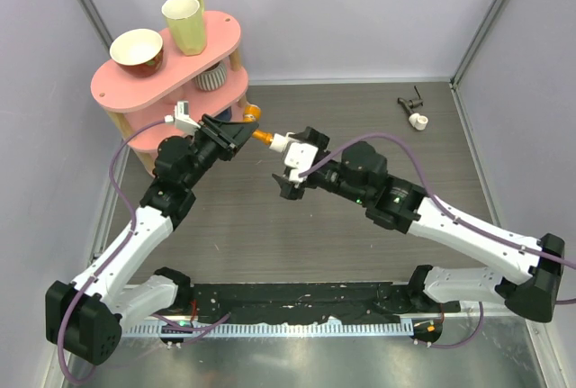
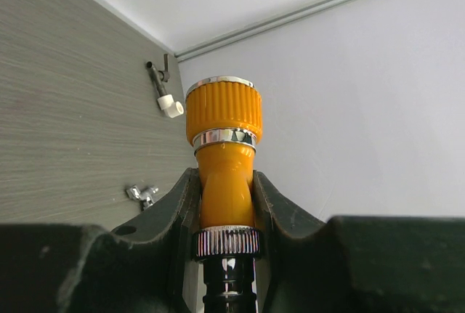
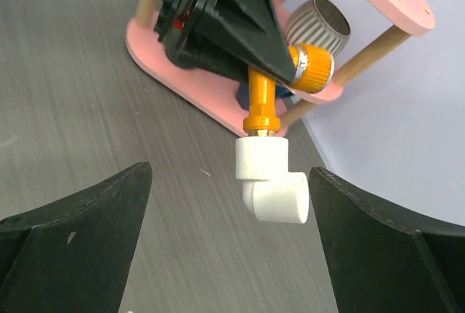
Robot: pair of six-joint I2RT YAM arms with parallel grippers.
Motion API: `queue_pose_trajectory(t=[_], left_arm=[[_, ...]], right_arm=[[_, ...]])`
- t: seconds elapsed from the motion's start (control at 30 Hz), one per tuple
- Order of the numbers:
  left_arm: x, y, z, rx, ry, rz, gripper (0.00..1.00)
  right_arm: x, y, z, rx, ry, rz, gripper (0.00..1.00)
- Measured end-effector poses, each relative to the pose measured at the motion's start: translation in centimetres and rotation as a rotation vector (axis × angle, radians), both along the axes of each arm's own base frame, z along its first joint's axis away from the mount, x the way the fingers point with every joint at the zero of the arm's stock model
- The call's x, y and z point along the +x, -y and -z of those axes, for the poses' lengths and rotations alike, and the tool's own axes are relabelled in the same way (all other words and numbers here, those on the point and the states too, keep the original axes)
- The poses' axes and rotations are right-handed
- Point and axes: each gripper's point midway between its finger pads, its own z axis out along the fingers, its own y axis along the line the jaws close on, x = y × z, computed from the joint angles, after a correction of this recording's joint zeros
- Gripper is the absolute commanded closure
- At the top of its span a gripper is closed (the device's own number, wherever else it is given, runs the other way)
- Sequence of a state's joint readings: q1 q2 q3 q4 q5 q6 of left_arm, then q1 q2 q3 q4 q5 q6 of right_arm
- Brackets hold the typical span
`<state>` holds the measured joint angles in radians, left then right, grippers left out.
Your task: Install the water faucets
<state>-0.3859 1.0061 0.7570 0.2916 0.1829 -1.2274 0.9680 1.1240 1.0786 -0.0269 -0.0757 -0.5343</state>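
Observation:
The orange faucet [image 2: 221,182] with its ribbed orange, silver-ringed knob [image 2: 223,110] is clamped between the dark fingers of my left gripper [image 2: 224,197], which is shut on its body. In the top view the left gripper [image 1: 236,134] holds it above the table, pointing right. A white elbow pipe fitting [image 3: 272,182] sits on the faucet's threaded end [image 3: 260,120]. My right gripper [image 3: 229,244] is open, one finger on each side of the fitting, touching neither. From above, the right gripper [image 1: 290,163] is just right of the fitting [image 1: 281,143].
A pink three-level shelf [image 1: 112,91] at the back left carries a bowl [image 1: 137,49] and a yellow cup [image 1: 184,23]. A dark tap piece with a white end [image 1: 413,111] lies at the back right. A small silver tap piece [image 2: 142,194] lies on the table.

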Motion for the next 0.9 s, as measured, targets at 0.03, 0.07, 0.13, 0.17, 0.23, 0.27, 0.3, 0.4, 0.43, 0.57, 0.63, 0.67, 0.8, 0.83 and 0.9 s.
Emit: queue_pose_trajectory(t=[0.03,0.07,0.13,0.17,0.23,0.27,0.3,0.4,0.43,0.57,0.63,0.67,0.8,0.83,0.9], left_arm=[[0.0,0.0,-0.1,-0.005,-0.003,0.0,1.0],[0.0,0.0,-0.1,-0.011,-0.006,0.001,1.0],[0.0,0.0,-0.4,-0.022,-0.01,0.002,1.0],[0.0,0.0,-0.5,-0.025,-0.009,0.002,1.0],[0.0,0.0,-0.3,-0.02,-0.016,0.0,1.0],[0.1,0.1,-0.2,-0.02,-0.022,0.001,1.0],[0.1,0.0,-0.1,-0.02,-0.024,0.0,1.0],[0.3,0.1,0.0,-0.019,-0.026,0.002,1.0],[0.3,0.3,0.0,-0.021,-0.025,0.011,1.0],[0.1,1.1,-0.4,-0.038,-0.009,0.064,1.0],[0.2,1.5,-0.7,-0.054,0.002,0.087,1.0],[0.2,1.7,-0.8,-0.062,0.007,0.098,1.0],[0.3,2.1,-1.2,-0.078,0.026,0.117,1.0],[0.4,2.1,-1.2,-0.078,0.029,0.118,1.0],[0.4,2.1,-1.4,-0.075,0.048,0.122,1.0]], right_arm=[[0.3,-0.2,0.6,-0.03,0.021,0.021,0.06],[0.6,-0.4,1.3,-0.059,0.038,0.038,0.07],[1.3,-0.6,2.8,-0.121,0.069,0.077,0.09],[1.6,-0.7,3.5,-0.148,0.083,0.095,0.09],[2.3,-0.8,4.2,-0.184,0.117,0.122,0.1],[2.6,-0.8,4.3,-0.194,0.132,0.14,0.11],[3.1,-0.8,4.4,-0.203,0.146,0.16,0.13],[4.1,-0.9,4.5,-0.215,0.178,0.207,0.22],[4.4,-0.9,4.5,-0.215,0.182,0.218,0.24],[5.1,-0.6,4.4,-0.209,0.187,0.253,0.36],[5.5,-0.4,3.9,-0.19,0.186,0.265,0.49],[5.7,-0.3,3.7,-0.182,0.186,0.273,0.53],[6.2,0.0,3.4,-0.167,0.174,0.272,0.75],[6.3,0.0,3.4,-0.161,0.162,0.264,0.76],[6.4,-0.1,3.1,-0.141,0.124,0.223,0.81]])
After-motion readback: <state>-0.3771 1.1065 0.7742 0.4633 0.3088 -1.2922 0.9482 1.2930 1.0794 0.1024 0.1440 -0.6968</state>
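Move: The white elbow, already on the orange faucet's outlet, sits about 6 cm ahead of the open right hand, some 2 cm to its left and 4 cm lower. The orange faucet's body, in the left gripper, is roughly 10 cm ahead of the right hand, 9 cm left and 3 cm below. From the left hand the white elbow lies about 9 cm to the right, 4 cm back and nearly level. The right hand, fingers wide, goes forward and down by about 4 cm each way to bring them around the white elbow's collar, then eases another 2 cm forward and slightly up while the fingers close and pinch the collar, the wrist having swung some 15 degrees clockwise. The left hand keeps its grip on the orange faucet, steady at first, then shifts about 2 cm to its right towards the right hand and 1.5 cm up as the right fingers close, turning slightly clockwise. ##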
